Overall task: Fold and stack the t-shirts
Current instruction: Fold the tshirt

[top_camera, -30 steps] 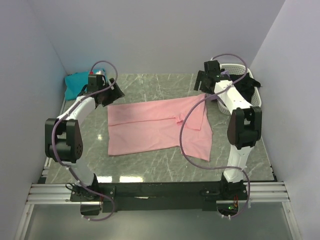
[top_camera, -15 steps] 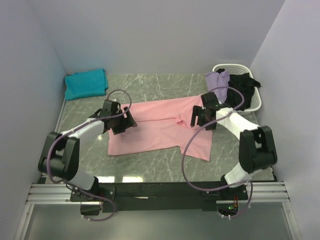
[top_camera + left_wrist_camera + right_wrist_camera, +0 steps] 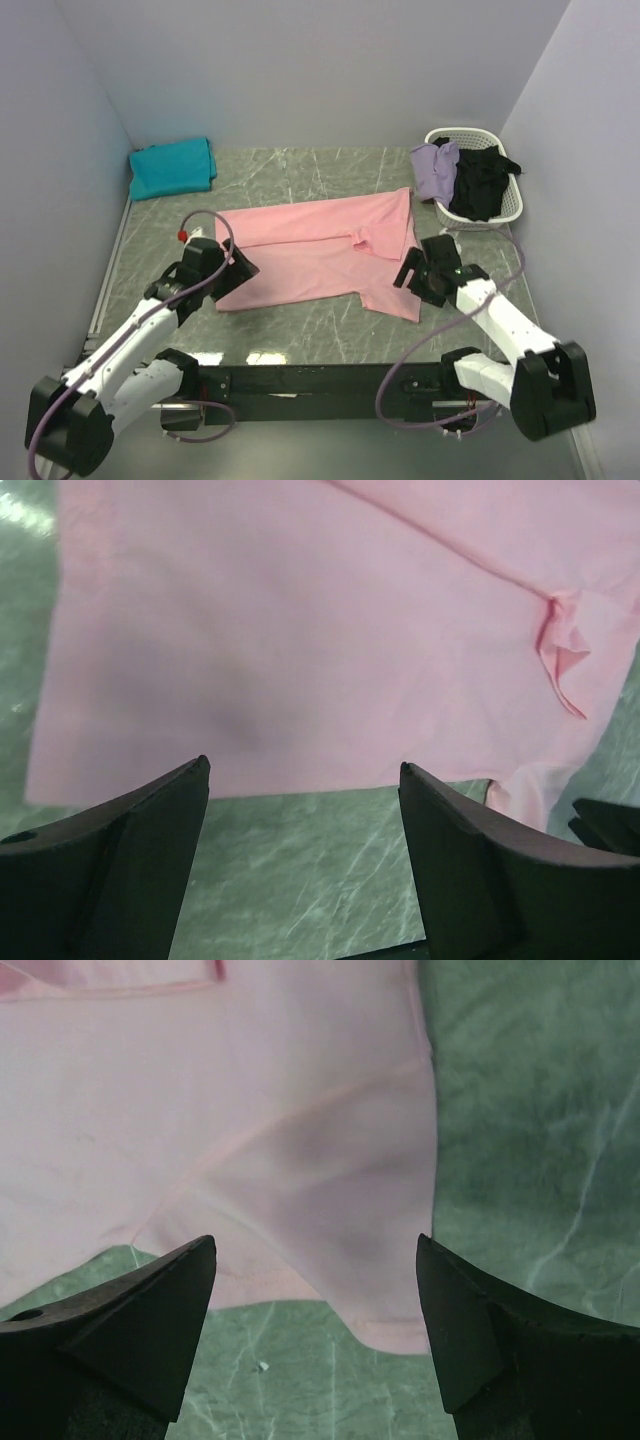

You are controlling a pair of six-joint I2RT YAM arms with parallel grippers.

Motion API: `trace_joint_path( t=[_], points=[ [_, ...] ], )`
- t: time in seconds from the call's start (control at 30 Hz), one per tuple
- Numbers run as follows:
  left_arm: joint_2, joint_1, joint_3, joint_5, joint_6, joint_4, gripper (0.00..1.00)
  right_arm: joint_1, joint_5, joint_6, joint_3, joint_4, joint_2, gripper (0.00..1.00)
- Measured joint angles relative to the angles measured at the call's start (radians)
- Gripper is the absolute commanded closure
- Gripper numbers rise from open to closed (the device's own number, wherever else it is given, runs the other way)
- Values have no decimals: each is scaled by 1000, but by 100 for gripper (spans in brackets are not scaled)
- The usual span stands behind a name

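Observation:
A light pink t-shirt [image 3: 310, 250] lies partly folded on the green marble table. My left gripper [image 3: 235, 268] hovers open over its near left corner. In the left wrist view the pink cloth [image 3: 300, 630] fills the upper part and nothing sits between the fingers of the left gripper [image 3: 303, 770]. My right gripper [image 3: 412, 270] is open above the shirt's near right sleeve corner. The right wrist view shows that pink corner [image 3: 300, 1160] just ahead of the empty right gripper [image 3: 315, 1245]. A folded teal t-shirt [image 3: 172, 167] rests at the back left.
A white basket [image 3: 500, 212] at the back right holds a lavender shirt [image 3: 436, 170] and a black shirt [image 3: 480, 180]. Pale walls close in the table at the back and both sides. Bare marble [image 3: 300, 330] runs along the near edge.
Both arms have swung from the back of the table toward the near side. The left came from beside the teal shirt, the right from the basket. The pink shirt lies as before.

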Motion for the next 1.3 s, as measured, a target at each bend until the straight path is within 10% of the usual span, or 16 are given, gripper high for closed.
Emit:
trace_joint_path(
  t=[0.33,1.3],
  points=[
    [-86,-24,-64,-150,-132,-176,27,7,71,175,-134,-68,-314,14],
    [129,-101,-45,-355,-333,-351,41,26,60,301,-277,-139,-443,20]
  ],
)
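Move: Behind and below each empty hand lies one of the pink t-shirt's near corners. The left corner is about 5 cm back, 7 cm left and 11 cm down from the left hand; the fold edge's left end lies 14 cm farther out than that corner. The right corner is some 7 cm back, 2 cm right and 6 cm below the right hand, with the folded-over flap about 9 cm ahead and 7 cm left of that hand, and the near edge's notch 1 cm back and 11 cm left. Sinking about 8 cm while drawing back and left some 6 cm each way, the left hand comes down over the shirt's left near corner, tipping steeper, turning some 20 degrees counter-clockwise and partly narrowing its fingers. The right hand draws back about 7 cm towards the right near corner, rising slightly before settling 2 to 3 cm lower, and turns 15 degrees clockwise with its fingers still wide. ##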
